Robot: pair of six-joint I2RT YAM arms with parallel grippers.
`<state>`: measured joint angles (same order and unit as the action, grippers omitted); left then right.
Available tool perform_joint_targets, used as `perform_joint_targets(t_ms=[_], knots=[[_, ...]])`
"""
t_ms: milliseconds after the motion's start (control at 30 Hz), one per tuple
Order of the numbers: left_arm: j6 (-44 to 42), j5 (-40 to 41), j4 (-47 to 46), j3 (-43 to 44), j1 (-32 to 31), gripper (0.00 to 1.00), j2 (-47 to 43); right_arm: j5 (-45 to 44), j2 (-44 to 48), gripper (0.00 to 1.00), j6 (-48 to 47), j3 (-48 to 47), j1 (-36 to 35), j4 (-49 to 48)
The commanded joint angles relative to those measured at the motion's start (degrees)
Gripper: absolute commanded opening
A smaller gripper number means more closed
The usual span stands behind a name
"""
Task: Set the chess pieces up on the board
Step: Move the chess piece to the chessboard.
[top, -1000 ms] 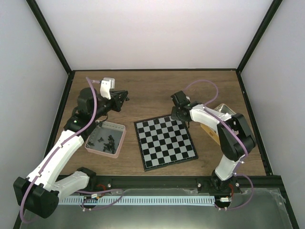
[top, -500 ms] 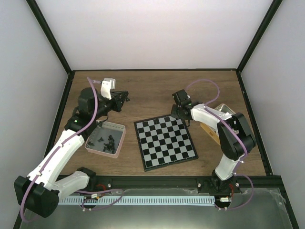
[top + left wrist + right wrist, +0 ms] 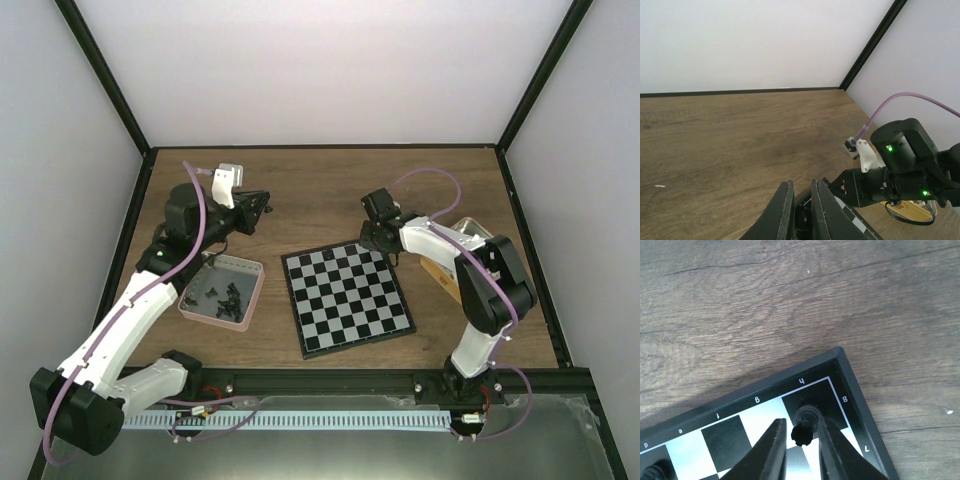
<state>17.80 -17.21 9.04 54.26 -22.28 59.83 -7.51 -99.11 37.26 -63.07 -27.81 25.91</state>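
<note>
The board [image 3: 348, 298] lies flat in the middle of the table. My right gripper [image 3: 801, 422] stands over its far right corner. A black chess piece [image 3: 803, 432] stands upright on the corner square between the fingers, and a narrow gap shows on each side of it, so the gripper is open. Another black piece [image 3: 652, 473] stands further along the same edge. My left gripper [image 3: 801, 184] hovers above the wood left of the board and is shut on a small black chess piece [image 3: 802, 217]. In the top view the left gripper [image 3: 262, 205] points towards the right gripper [image 3: 379, 243].
A pink-rimmed tray [image 3: 256, 292] with several black pieces [image 3: 222, 295] sits left of the board under the left arm. A tan tin [image 3: 467, 234] lies behind the right arm. Black frame posts and white walls close the table in.
The right gripper's jaws have spread slightly away from the black piece on the corner square. The left arm and its held piece have not moved.
</note>
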Motion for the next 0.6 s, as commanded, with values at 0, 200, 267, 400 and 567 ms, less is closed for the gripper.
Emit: perform_joint_targets(t_ms=[0,200,267,400,567], knots=[[0.13,-0.74,-1.75,-0.41,-0.01,0.08,0.04,-0.58,-0.5,0.23,0.13,-2.38,0.46,0.7],[0.1,-0.74,-1.74,-0.49,-0.04,0.08,0.01,-0.65,3.36,0.48,-1.17,-2.76,0.48,0.48],[0.25,-1.01,-1.98,-0.49,-0.02,0.08,0.1,0.88,5.87,0.57,-2.31,-2.73,0.44,1.02],[2.69,-3.4,-2.38,0.47,0.01,0.08,0.93,12.23,13.45,0.64,-6.28,1.06,0.36,-4.15],[16.51,-6.98,-10.56,-2.66,-0.02,0.08,-0.61,23.84,21.67,0.66,-7.15,5.32,-4.66,-17.2]])
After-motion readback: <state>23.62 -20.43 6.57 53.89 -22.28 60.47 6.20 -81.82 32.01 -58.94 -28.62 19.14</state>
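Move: The black chess piece stands on the board's far right corner square, right between the right fingertips and about 1 cm below their midpoint. The other black piece on the far row is some 11 cm left and 3 cm back of the right hand. The piece in the left gripper is roughly 24 cm left of the right hand, 5 cm back and 25 cm up. From the left hand, the corner piece lies about 24 cm right, 5 cm ahead and 25 cm down. Spread the right fingers, already slightly parted, well clear of the corner piece while the hand stays put. Then lift away, faster and faster, about 11 cm up and some 4 cm left, towards the piece in the left gripper. On the way swing the fingertips up and leftward by roughly 25 degrees, counter-clockwise, fingers kept wide. Keep the left gripper shut on its piece. ##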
